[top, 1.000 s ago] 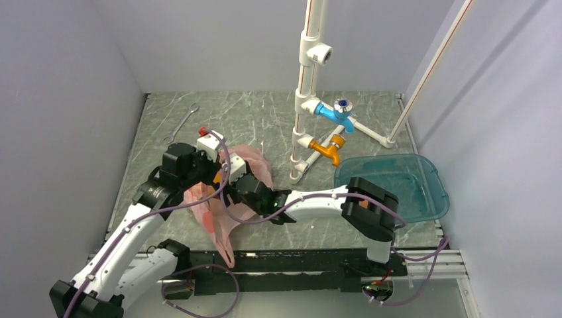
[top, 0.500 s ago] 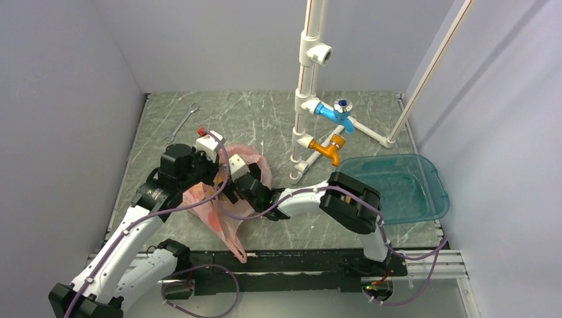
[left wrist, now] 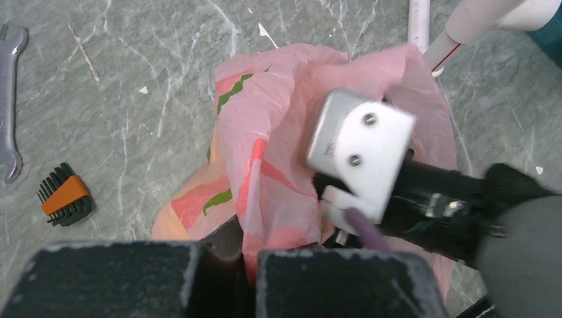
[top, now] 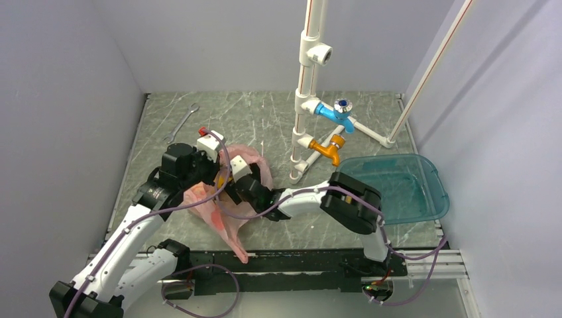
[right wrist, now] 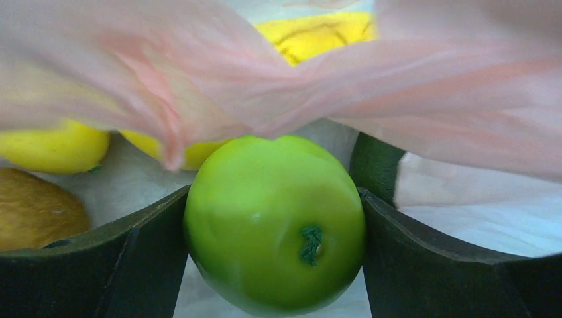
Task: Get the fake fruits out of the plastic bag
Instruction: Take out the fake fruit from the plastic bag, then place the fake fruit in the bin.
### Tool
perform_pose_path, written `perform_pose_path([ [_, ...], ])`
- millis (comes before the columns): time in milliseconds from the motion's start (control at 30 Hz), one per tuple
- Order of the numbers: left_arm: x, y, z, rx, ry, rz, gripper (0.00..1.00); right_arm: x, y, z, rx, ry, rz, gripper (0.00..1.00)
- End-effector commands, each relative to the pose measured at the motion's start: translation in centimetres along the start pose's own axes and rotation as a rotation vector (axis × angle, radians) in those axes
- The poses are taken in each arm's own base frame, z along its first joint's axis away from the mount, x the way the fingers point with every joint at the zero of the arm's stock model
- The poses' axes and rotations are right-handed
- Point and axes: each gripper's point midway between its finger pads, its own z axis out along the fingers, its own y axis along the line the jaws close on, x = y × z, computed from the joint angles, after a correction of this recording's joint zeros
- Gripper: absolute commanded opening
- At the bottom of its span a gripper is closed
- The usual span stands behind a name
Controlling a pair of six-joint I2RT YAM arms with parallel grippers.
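Note:
The pink plastic bag [top: 222,215] lies at the near left, its mouth held up. My left gripper [left wrist: 246,255] is shut on a fold of the bag [left wrist: 265,119] at its rim; it also shows in the top view [top: 213,180]. My right gripper [right wrist: 275,228] reaches inside the bag, and both its fingers [right wrist: 132,258] press a glossy green apple [right wrist: 272,212]. Behind the apple lie yellow mangoes [right wrist: 53,142], a brownish-orange fruit [right wrist: 33,209] and a dark green avocado [right wrist: 374,165]. Pink film [right wrist: 411,86] hangs over them. In the top view the fruits are mostly hidden.
A teal see-through tub [top: 397,185] stands at the right. A white pipe stand with blue and orange taps [top: 308,99] rises behind the bag. A wrench [left wrist: 10,99] and a hex key set [left wrist: 65,195] lie to the left. Grey walls close three sides.
My right arm has pushed further down into the bag. The bag's loose handle has swung a little to the right. The left arm has barely moved.

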Motion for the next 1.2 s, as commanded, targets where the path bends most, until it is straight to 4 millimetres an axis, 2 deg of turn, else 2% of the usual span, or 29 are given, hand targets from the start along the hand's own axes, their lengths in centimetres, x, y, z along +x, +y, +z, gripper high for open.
perform_pose_path([
  [0,-1.6,0.0,-0.1,0.004,-0.046,0.021,0.0,-8.4,0.3,-3.8,-0.064,-0.174,0.119,0.39],
  [67,-1.6,0.0,-0.1,0.003,-0.043,0.021,0.0,-10.0,0.5,-5.5,-0.109,-0.204,0.167,0.3],
  [133,-1.5,0.1,-0.1,0.0,-0.039,0.02,0.0,-11.2,1.1,-7.2,-0.19,-0.225,0.23,0.27],
  [233,-1.4,0.2,0.0,-0.006,-0.031,0.019,0.0,-11.7,2.9,-9.9,-0.352,-0.226,0.295,0.24],
  [300,-1.3,0.2,0.1,-0.009,-0.025,0.017,0.0,-11.2,4.0,-11.6,-0.45,-0.208,0.336,0.21],
  [433,-1.1,0.4,0.3,-0.018,-0.007,0.012,0.0,-8.9,4.5,-14.4,-0.548,-0.161,0.4,0.14],
  [633,-0.8,0.5,0.4,-0.023,0.008,0.008,0.0,-7.3,3.3,-19.3,-0.572,-0.153,0.382,0.05],
  [700,-0.8,0.6,0.4,-0.026,0.009,0.006,0.0,-6.6,2.0,-20.7,-0.531,-0.16,0.37,0.02],
  [800,-0.9,0.6,0.4,-0.026,0.008,0.008,0.0,-4.3,-1.0,-21.9,-0.42,-0.155,0.388,0.0],
  [900,-0.8,0.7,0.3,-0.034,0.009,0.007,0.0,-1.3,-5.0,-22.5,-0.265,-0.146,0.456,0.0],
  [1067,-0.8,0.9,0.2,-0.044,0.007,0.007,0.0,4.5,-12.4,-23.4,0.103,-0.072,0.624,0.0],
  [1167,-0.7,0.8,0.4,-0.042,0.015,0.007,0.0,5.5,-14.9,-23.8,0.234,-0.087,0.681,0.03],
])
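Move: The right gripper already holds the green fruit inside the bag. The teal basin's middle lies about 47 cm to its right, 3 cm nearer the base and slightly lower. The pipe stand's foot is some 20 cm to the right, about level in reach and 4 cm below. A yellow fruit left in the bag sits roughly 4 cm ahead and 4 cm left, slightly lower. From the left gripper, still pinching the bag, the basin is about 50 cm right, 1 cm back and 18 cm below. Lift the right gripper out of the bag's mouth, about 14 cm up while drawing back, keeping the green fruit clamped. Keep pulling back with a small dip, then swing right some 20 cm in all towards the teal basin, sinking and easing slightly forward at the end. Roll its left side up some 30 degrees on the way and finish with a clockwise turn. Let the left gripper keep its pinch on the bag, sinking slightly. ##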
